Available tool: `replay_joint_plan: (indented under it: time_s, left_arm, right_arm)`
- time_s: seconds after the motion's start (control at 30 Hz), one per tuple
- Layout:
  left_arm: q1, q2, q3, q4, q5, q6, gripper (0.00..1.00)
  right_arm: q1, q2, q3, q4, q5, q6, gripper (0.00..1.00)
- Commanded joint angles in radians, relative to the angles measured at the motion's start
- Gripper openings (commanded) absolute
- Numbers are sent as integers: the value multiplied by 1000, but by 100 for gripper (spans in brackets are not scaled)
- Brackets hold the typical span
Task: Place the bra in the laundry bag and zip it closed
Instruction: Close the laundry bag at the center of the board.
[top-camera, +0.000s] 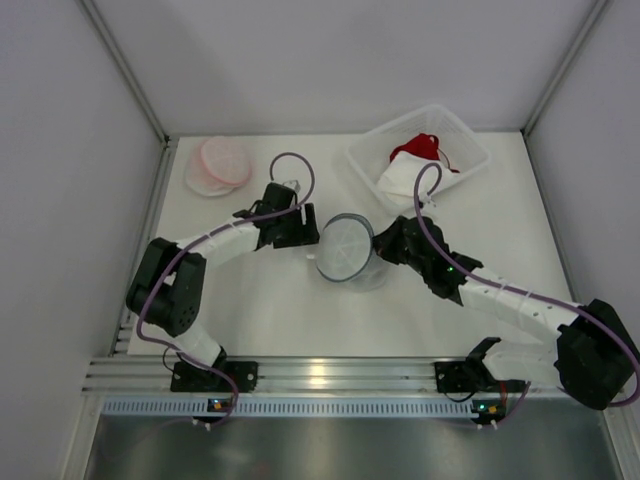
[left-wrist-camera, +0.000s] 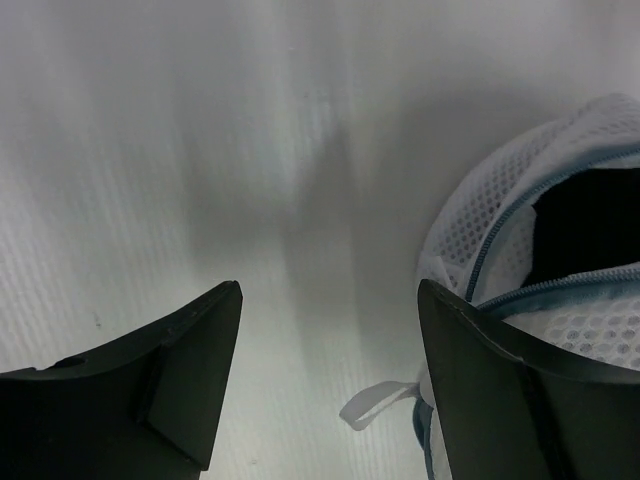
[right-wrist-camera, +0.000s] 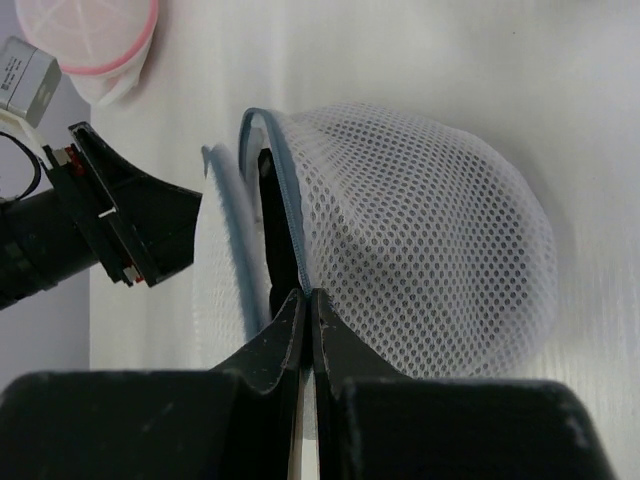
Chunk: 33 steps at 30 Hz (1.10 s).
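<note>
The laundry bag (top-camera: 347, 250) is a white mesh dome with a blue zipper, standing mid-table. Its zipper gapes, and something dark (right-wrist-camera: 268, 225) shows in the gap; I cannot tell if it is the bra. My right gripper (top-camera: 385, 243) is shut on the bag's blue zipper edge, with its tips (right-wrist-camera: 308, 295) pinching the seam of the mesh (right-wrist-camera: 420, 230). My left gripper (top-camera: 310, 243) stands open (left-wrist-camera: 330, 290) just left of the bag (left-wrist-camera: 470, 220), nothing between its fingers. A white fabric loop (left-wrist-camera: 375, 403) hangs from the bag beside its right finger.
A clear plastic tub (top-camera: 470, 140) at the back right holds red (top-camera: 418, 148) and white (top-camera: 400, 180) garments. Pink-rimmed mesh bags (top-camera: 220, 165) lie at the back left. White walls close in the table on three sides.
</note>
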<state>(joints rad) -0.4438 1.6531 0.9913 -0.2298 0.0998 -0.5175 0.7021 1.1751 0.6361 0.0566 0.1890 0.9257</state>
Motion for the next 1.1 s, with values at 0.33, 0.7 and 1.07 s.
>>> replay_joint_plan:
  time_s: [0.33, 0.7, 1.07]
  left_arm:
    - [-30, -188, -104, 271, 187, 25, 77]
    - [16, -243, -134, 37, -8, -165, 80]
    - [-31, -286, -333, 452, 340, -112, 81]
  right_arm:
    - [-30, 26, 63, -6, -36, -24, 0]
    - [-50, 11, 70, -40, -43, -76, 0]
    - [-50, 35, 83, -41, -76, -93, 0]
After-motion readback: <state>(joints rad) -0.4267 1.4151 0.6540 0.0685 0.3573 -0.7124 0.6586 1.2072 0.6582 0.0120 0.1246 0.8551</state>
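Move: The laundry bag's loose lid is the left hand's mark: its middle lies about 6 cm to the right, 5 cm back and some 2 cm above. The bag's white loop sits about 6 cm straight back, roughly 1 cm lower, and the black bra in the bag mouth about 9 cm right and 3 cm back, level with the hand. From the right hand, already pinching the bag's zip edge, the lid's middle is 7 cm left, level fore and aft, 5 cm lower. Up about 6 cm and a little right beside the bag's left edge goes the left hand, fingers staying open; then it sinks part way, swings left and draws back towards the robot, ending rightward by the lid, some 6 cm back overall. Its fingers tilt some 20 degrees more towards the bag; touch on the lid can't be made out. The right hand keeps its pinch on the zip edge, easing down about 1 cm. ##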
